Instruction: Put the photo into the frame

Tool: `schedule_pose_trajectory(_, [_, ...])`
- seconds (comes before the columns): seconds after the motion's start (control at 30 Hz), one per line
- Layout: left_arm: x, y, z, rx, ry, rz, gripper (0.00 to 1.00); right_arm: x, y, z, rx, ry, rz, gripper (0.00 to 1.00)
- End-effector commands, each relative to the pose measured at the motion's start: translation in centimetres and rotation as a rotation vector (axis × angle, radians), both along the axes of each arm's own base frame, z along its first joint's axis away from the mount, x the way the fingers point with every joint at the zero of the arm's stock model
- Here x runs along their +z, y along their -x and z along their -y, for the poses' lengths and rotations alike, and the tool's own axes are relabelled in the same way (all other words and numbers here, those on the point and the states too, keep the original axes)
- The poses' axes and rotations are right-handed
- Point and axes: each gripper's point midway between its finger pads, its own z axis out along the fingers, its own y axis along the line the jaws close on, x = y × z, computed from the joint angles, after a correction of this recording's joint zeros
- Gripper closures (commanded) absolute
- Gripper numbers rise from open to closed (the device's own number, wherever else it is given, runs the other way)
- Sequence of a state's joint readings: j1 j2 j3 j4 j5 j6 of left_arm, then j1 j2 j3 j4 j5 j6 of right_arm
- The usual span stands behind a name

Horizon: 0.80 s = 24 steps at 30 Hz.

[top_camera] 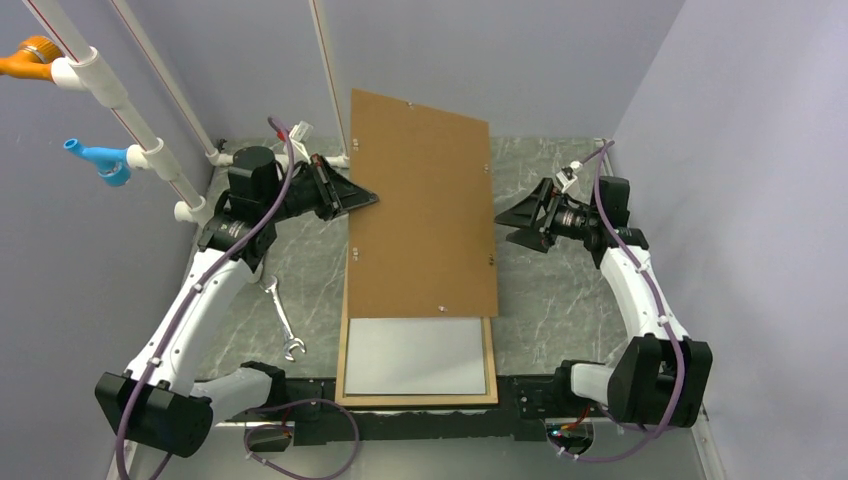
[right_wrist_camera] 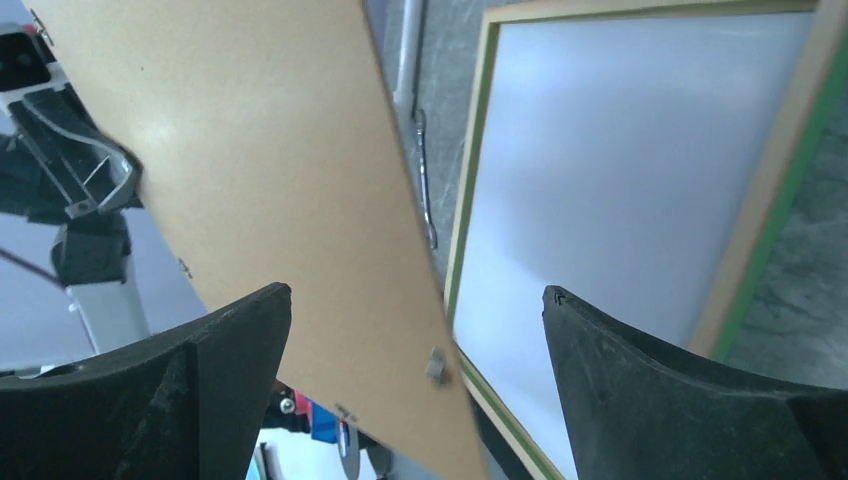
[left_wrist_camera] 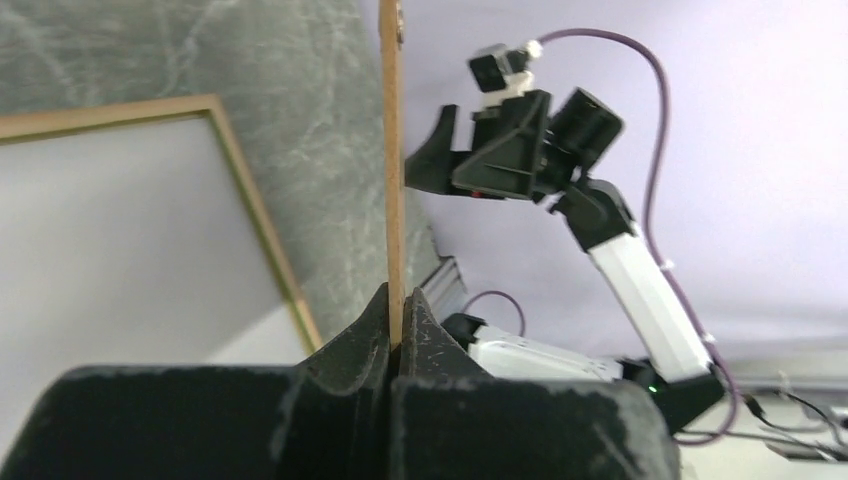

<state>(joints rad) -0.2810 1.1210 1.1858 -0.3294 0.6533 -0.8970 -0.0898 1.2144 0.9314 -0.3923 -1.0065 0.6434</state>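
The frame lies flat at the table's near edge, tan face up with a green outer side. The photo lies inside it, plain white back up. A plain brown backing board hangs tilted above the frame's far part and hides it. My left gripper is shut on the board's left edge, which shows as a thin strip between the pinched fingertips of that gripper. My right gripper stands open just off the board's right edge, holding nothing; in its wrist view the board passes between the spread fingers of the gripper.
A metal wrench lies on the marble table left of the frame. White pipes with an orange fitting and a blue fitting stand at the far left. Grey walls close in both sides and the back.
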Motion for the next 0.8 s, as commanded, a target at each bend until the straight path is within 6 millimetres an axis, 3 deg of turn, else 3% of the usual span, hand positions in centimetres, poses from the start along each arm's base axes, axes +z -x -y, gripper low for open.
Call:
schedule_pose_trajectory(0.0, [5.3,2.8,1.5,-0.196,0.17,0.136,1.0,3.9,0.1,-0.9,0.092,-0.098,0.172,0.03])
schedule_pose_trajectory(0.17, [5.7,3.1,1.4,-0.205,0.162,0.158,1.0,7.2,0.4,-1.8,0.16,-0.192,0.281,0.07])
schedule_pose_trajectory(0.5, [3.8,2.3,1.5,-0.187,0.189,0.135,1.0,13.7,4.5,-4.2,0.329,-0.387,0.394,0.29])
schedule_pose_trajectory(0.63, [2.8,1.8,1.2,-0.155,0.171,0.121,1.0,15.6,6.2,-4.1,0.396,-0.453,0.462,0.48])
schedule_pose_trajectory(0.77, [2.3,1.6,0.9,-0.133,0.162,0.111,1.0,15.8,6.4,-4.1,0.439,-0.476,0.422,0.64])
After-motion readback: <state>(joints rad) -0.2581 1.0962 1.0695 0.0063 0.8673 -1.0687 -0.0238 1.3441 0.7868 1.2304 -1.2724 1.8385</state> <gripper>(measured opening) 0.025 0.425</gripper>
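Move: The left hand still pinches the brown backboard by its left edge, high over the table; the picture frame's middle lies about 8 cm to its right, 10 cm back and some 33 cm below, and the wrench lies roughly 20 cm to its left and 11 cm back, also some 34 cm down. For the open right hand, the middle stretch of the backboard's right edge is only about 2 cm to the left, 3 cm ahead and 4 cm higher, with the frame's middle some 18 cm left, 11 cm back and 21 cm below. The right hand climbs about 12 cm with the board's right edge, working some 4 cm to the left and about 2 cm back, while its wrist rolls and tips the fingers up through roughly 35 degrees until they straddle that edge in line with the board, and the wide-open fingers close to less than half, the board now between them. The left hand keeps its pinch on the left edge, lifts it nearly 3 cm while easing about 2 cm back and 1 cm right, and rolls the board's right side upward as it turns about 10 degrees clockwise. ##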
